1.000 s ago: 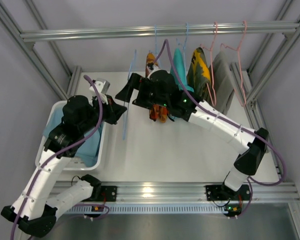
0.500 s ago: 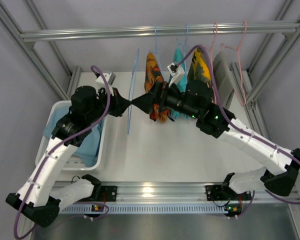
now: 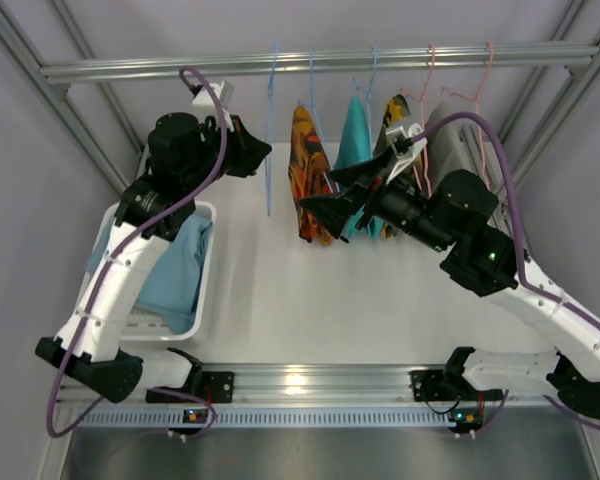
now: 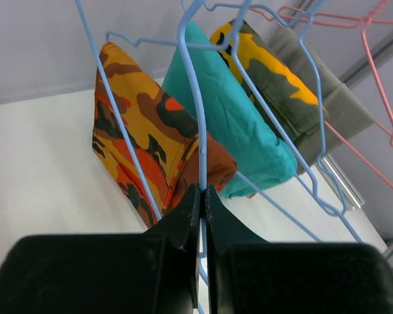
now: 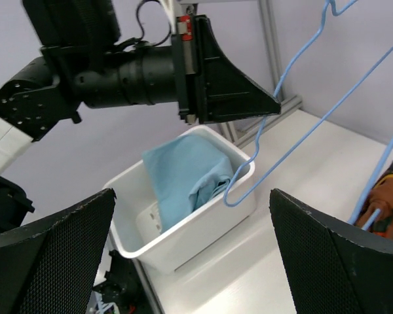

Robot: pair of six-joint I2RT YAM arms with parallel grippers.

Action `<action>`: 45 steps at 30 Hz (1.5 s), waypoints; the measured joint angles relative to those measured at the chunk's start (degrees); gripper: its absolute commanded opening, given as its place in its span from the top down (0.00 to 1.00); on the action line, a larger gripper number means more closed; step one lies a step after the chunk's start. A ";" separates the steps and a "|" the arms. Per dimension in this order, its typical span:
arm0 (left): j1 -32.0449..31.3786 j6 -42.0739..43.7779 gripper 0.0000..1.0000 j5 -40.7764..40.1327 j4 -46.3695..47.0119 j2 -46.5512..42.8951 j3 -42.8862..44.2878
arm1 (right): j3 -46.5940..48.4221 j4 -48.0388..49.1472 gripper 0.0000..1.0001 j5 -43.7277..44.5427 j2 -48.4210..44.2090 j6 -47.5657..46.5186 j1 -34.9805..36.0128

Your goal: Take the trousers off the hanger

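Note:
The light sky-blue trousers (image 3: 175, 275) lie crumpled in the white basket (image 3: 206, 300) at the left, off the hanger; they also show in the right wrist view (image 5: 183, 173). The thin light blue hanger (image 3: 269, 175) is bare and hangs upright, its top up at the rail. My left gripper (image 3: 264, 152) is raised high and shut on the hanger's wire (image 4: 195, 111), pinched between the jaws (image 4: 202, 191). My right gripper (image 3: 332, 190) is open and empty, apart from the hanger (image 5: 295, 127), in front of the hung garments, facing the basket (image 5: 183, 245).
On the rail (image 3: 180, 68) hang an orange camouflage garment (image 3: 308, 170), a teal one (image 3: 358, 140), a yellow camouflage one (image 3: 395, 125) and a grey one (image 3: 445, 140), some on pink hangers (image 3: 428, 90). Frame posts stand at both sides.
My left gripper has lifted the bare hanger up to the rail. My right gripper has drawn back to the right, away from the hanger, and stands open.

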 measured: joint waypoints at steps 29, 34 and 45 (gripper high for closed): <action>8.50 -6.08 0.01 4.00 2.95 9.31 0.37 | -0.20 -7.37 0.01 -3.56 -6.62 4.35 -17.68; 8.55 -1.55 0.01 3.78 -1.31 5.97 0.98 | -0.28 -7.74 0.00 -3.39 -7.85 3.52 -20.70; 8.55 16.20 0.01 -1.42 -13.35 -10.58 -0.37 | -3.34 -15.52 0.00 0.74 -19.21 -2.95 -30.80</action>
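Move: The left hand grips the empty blue hanger; the free spot on the rail for its hook lies about 15 cm ahead, 1 cm left and 5 cm above. The orange camouflage trousers hang some 10 cm ahead, 9 right and 15 below, the teal trousers 10 ahead and 19 right, equally low. From the right hand, the orange trousers are roughly 20 cm ahead, level sideways and 18 below. The left hand carries the empty blue hanger about 8 cm forward and then 6 cm down to set its hook over the rail, fingers tipping down a little, then opens wide, lets go and draws back some 12 cm, swinging left and rising clear. Meanwhile the right hand, open and empty, moves some 19 cm right in front of the orange and teal trousers, turning clockwise about 30 degrees. ##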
